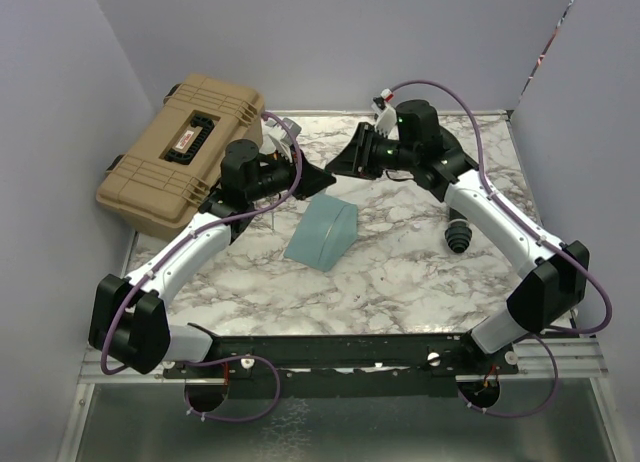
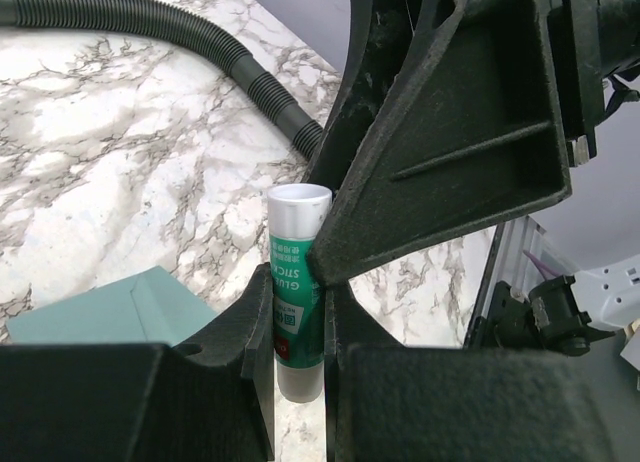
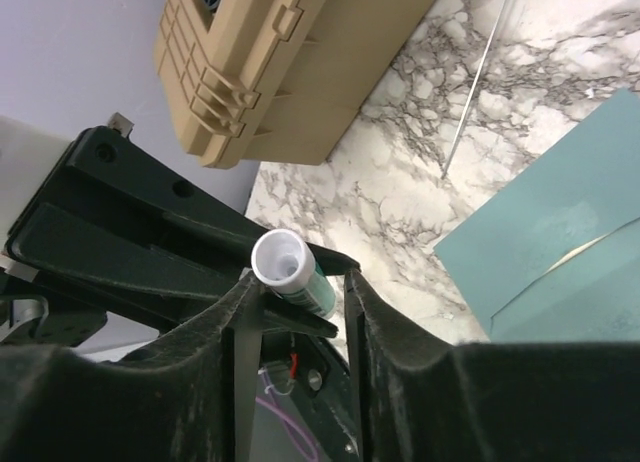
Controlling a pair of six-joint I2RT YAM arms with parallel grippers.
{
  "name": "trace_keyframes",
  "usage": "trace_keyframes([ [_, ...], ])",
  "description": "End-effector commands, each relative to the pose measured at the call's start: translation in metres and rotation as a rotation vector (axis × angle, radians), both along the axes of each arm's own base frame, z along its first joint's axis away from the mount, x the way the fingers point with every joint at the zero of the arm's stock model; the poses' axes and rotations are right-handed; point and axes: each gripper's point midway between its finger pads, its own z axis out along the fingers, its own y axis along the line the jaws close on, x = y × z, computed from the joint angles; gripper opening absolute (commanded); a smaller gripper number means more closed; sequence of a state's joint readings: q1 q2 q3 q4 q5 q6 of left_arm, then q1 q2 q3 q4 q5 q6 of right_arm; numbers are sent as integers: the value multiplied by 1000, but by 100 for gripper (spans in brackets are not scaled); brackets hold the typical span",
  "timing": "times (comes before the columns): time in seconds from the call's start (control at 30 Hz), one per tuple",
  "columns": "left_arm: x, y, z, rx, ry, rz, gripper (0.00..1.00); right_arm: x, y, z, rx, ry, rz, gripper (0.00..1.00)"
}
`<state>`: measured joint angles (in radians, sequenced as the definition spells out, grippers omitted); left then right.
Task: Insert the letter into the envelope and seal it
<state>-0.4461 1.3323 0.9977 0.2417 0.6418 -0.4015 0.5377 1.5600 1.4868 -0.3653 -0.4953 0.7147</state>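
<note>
A green and white glue stick stands between the fingers of my left gripper, which is shut on its body. My right gripper faces it from the other side. Its jaws stand apart around the stick's white end, with a gap on one side. The two grippers meet above the back of the table. The teal envelope lies flat on the marble just in front of them, also seen as the envelope and the envelope. The letter is hidden.
A tan hard case sits at the back left, close behind the left arm. A black ribbed hose lies across the marble, and a black ribbed piece rests by the right arm. Walls enclose three sides.
</note>
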Motion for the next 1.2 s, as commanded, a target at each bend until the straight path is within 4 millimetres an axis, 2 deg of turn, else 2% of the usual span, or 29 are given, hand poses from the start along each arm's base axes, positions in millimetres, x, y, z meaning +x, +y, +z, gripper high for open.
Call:
trace_keyframes([
  [0.0, -19, -3, 21, -38, -75, -93, 0, 3, 1, -2, 15, -7, -8, 36],
  [0.13, -26, -5, 30, -49, -89, -133, 0, 10, 3, 13, 69, -46, -42, 32],
  [0.23, -24, -2, 33, -51, -89, -110, 0, 11, 4, 16, 80, -47, -44, 17],
  [0.27, -22, -1, 34, -58, -75, -93, 4, 11, 2, 18, 79, -51, -55, 12],
  [0.33, -13, 5, 36, -84, -25, -28, 30, 13, -5, 25, 89, -63, -96, 2],
  [0.4, -8, 9, 41, -124, 30, 16, 62, 16, -17, 38, 122, -102, -151, 1],
  [0.47, -7, 10, 49, -177, 74, 39, 78, 19, -29, 52, 181, -143, -202, 1],
  [0.57, -11, 10, 68, -262, 117, 39, 89, 22, -43, 81, 309, -191, -248, 1],
  [0.73, -13, 7, 106, -465, 207, 13, 94, 17, -51, 110, 507, -192, -238, 1],
  [0.9, -16, 7, 127, -636, 308, -29, 94, 14, -47, 116, 566, -167, -208, 0],
  [1.07, -12, 4, 129, -728, 425, -21, 94, 11, -40, 117, 602, -156, -157, 1],
  [1.17, -10, 1, 124, -758, 465, -15, 86, 9, -36, 115, 621, -143, -125, 1],
])
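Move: Between the two hands, high over the table, the glue stick sits pinched in the left fingers, its middle about at the left hand's own point. For the right hand, too, the glue stick is right at its hand point, between its partly open fingers. From the left hand, the envelope lies some 6 cm ahead, 3 cm left and 29 cm below; the thin rod lies about 22 cm ahead, 18 cm left, also on the table. Closing on the glue stick, the right fingers take hold before the left ones spread wide and let go. The right hand then draws it about 5 cm to the right, out of the left fingers, and rises some 11 cm, fingertips tilting up about 30 degrees. The empty left hand rises about 12 cm almost straight up, its fingertips also tipping upward. ##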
